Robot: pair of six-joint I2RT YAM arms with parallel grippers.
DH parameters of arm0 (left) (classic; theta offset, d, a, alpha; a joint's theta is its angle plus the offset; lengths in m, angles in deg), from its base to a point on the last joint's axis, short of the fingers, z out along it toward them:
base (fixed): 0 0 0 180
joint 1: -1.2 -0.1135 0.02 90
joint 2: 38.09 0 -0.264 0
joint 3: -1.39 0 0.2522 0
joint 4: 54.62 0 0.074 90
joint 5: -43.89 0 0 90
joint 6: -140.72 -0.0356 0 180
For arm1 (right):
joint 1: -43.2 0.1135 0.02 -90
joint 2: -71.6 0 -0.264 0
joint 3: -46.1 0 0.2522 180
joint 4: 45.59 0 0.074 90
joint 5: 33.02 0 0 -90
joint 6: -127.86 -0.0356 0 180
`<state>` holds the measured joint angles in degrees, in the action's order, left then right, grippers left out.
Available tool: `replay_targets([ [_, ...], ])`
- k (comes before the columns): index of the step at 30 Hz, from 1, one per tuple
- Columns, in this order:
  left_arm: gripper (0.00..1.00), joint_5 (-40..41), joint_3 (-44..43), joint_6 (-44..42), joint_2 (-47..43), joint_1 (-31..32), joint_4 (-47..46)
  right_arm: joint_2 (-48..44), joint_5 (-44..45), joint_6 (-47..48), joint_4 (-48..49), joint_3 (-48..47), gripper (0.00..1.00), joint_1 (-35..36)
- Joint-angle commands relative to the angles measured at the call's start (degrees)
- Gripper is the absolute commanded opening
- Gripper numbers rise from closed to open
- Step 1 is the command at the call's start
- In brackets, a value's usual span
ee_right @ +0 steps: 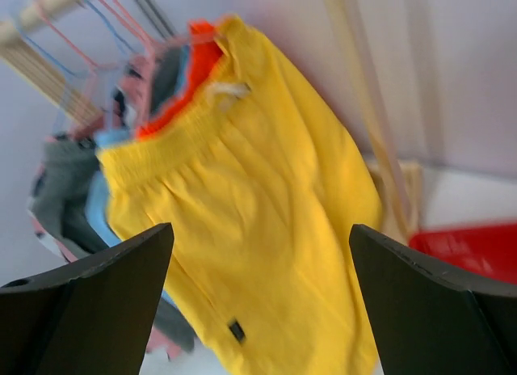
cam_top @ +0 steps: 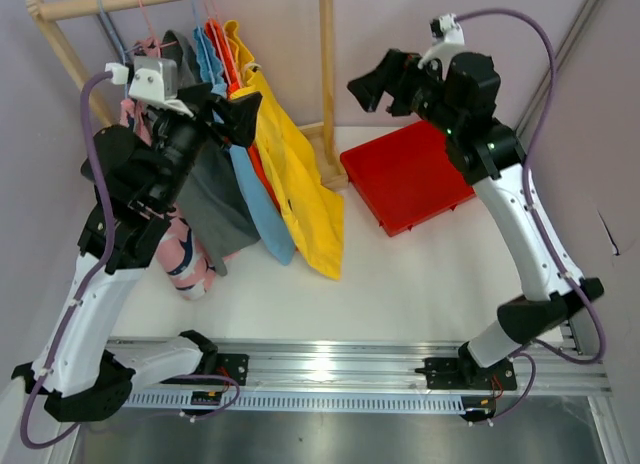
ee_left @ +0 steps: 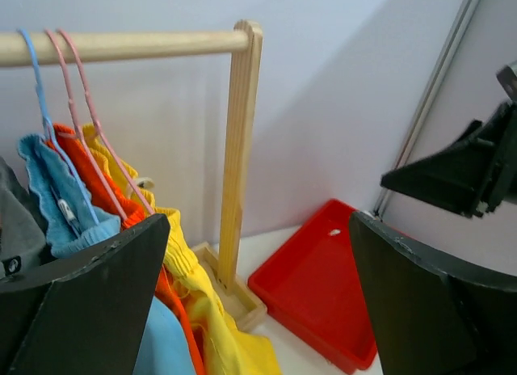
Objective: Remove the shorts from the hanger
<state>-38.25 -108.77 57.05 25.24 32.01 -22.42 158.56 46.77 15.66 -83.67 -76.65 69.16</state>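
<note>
Several shorts hang side by side on thin wire hangers [ee_left: 74, 108] from a wooden rail [ee_left: 121, 45]. The yellow shorts [cam_top: 300, 174] are at the right end, then orange [ee_left: 81, 161], blue [cam_top: 262, 209] and grey [cam_top: 210, 199] ones. My left gripper [cam_top: 238, 119] is open and raised just in front of the hanging waistbands, holding nothing. In its wrist view the yellow shorts [ee_left: 194, 286] sit beside the left finger [ee_left: 97, 302]. My right gripper [cam_top: 378, 84] is open in the air to the right of the rack. It faces the yellow shorts [ee_right: 242, 149] from a distance.
A red tray [cam_top: 410, 174] lies on the white table right of the rack. The rack's upright post [cam_top: 327, 74] and its wooden foot [ee_left: 234, 290] stand between the shorts and the tray. A metal rail [cam_top: 330, 369] runs along the near edge.
</note>
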Motion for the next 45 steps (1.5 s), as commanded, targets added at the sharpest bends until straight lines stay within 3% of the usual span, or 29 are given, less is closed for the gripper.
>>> replay_targets([
  [1, 0.99, 1.4, 3.7, -3.6, -3.1, 0.3, -8.7, 6.7, -4.0, 2.3, -0.3, -12.6, 0.99, 1.6],
  [4, 0.99, 8.9, 0.0, -4.0, -0.9, 0.3, -3.6, 16.4, -2.8, 2.6, -2.2, -26.9, 0.99, 3.2],
  [6, 0.99, 16.7, -3.5, -3.5, 1.7, 0.3, 2.5, 25.7, -3.1, 2.4, -5.6, -41.8, 0.99, 4.2],
  [8, 1.00, 16.9, -3.2, -4.4, 1.8, 0.3, 3.8, 30.2, -3.2, 2.1, -4.9, -48.3, 0.99, 4.8],
  [13, 0.99, 22.2, 2.1, -3.1, 0.8, 0.2, 6.0, 29.4, -3.2, 4.4, 6.2, -38.8, 0.99, 7.5],
  [17, 0.99, 13.2, 2.0, -1.6, 3.0, -0.2, 4.1, 30.3, 5.4, 16.0, 0.2, -39.8, 0.99, 13.9],
  [18, 0.99, 11.6, -3.5, -0.9, 5.0, -0.2, 4.8, 29.6, 9.7, 17.3, -0.4, -38.5, 0.99, 15.0],
  [20, 0.99, 10.6, -9.4, 0.8, 13.6, -0.2, 10.3, 25.4, 12.9, 18.5, -0.1, -30.6, 0.99, 16.4],
  [21, 0.99, 10.7, -19.3, 0.9, 16.6, -0.2, 12.1, 23.4, 14.5, 18.1, 0.5, -26.8, 0.99, 16.5],
  [22, 0.98, 10.9, -22.1, 0.8, 19.5, -0.2, 13.4, 21.0, 15.1, 16.9, 1.5, -22.4, 0.99, 16.4],
  [23, 0.98, 12.3, -26.9, 0.7, 24.2, -0.2, 14.9, 15.8, 15.8, 16.7, 3.6, -13.1, 0.99, 16.2],
  [26, 0.98, 14.0, -35.3, 0.1, 29.6, -0.7, 15.3, 7.6, 18.9, 16.1, 8.2, 5.5, 0.99, 15.9],
  [28, 0.98, 15.6, -40.6, 0.0, 34.1, -1.5, 16.1, -0.3, 21.3, 16.0, 9.4, 13.1, 0.99, 15.5],
  [33, 0.98, 16.2, -43.1, 2.7, 38.1, -5.1, 18.1, -13.7, 23.5, 13.4, 9.5, 31.9, 0.99, 13.0],
  [37, 0.98, 15.6, -42.1, 3.3, 38.4, -7.1, 17.7, -23.4, 23.8, 11.9, 8.4, 40.3, 0.99, 11.4],
  [45, 0.97, 11.7, -44.5, 5.8, 40.9, -9.4, 18.4, -28.5, 22.6, 9.6, 7.9, 48.0, 0.99, 9.6],
])
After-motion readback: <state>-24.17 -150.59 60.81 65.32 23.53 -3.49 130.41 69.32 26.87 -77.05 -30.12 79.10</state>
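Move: The yellow shorts' waistband hangs some 23 cm ahead of the left gripper, 2 cm left of it and 8 cm lower; the red garment is 4 cm farther left of the waistband. Straight ahead of this gripper, the wooden rod crosses about 24 cm out and 8 cm higher. From the right gripper, the waistband is about 12 cm ahead and 24 cm left at about its own height, and the red tray 8 cm ahead, 8 cm right and 45 cm below. Bring the open left gripper down and slightly left, then swing it forward to the yellow shorts' waistband and pink hanger, about 18 cm in all, tipping down and turning counter-clockwise some 20 degrees. Arc the open right gripper up, forward and left towards the shorts, then sweep it down, right and back towards the tray's near-left corner, ending about 16 cm lower. ##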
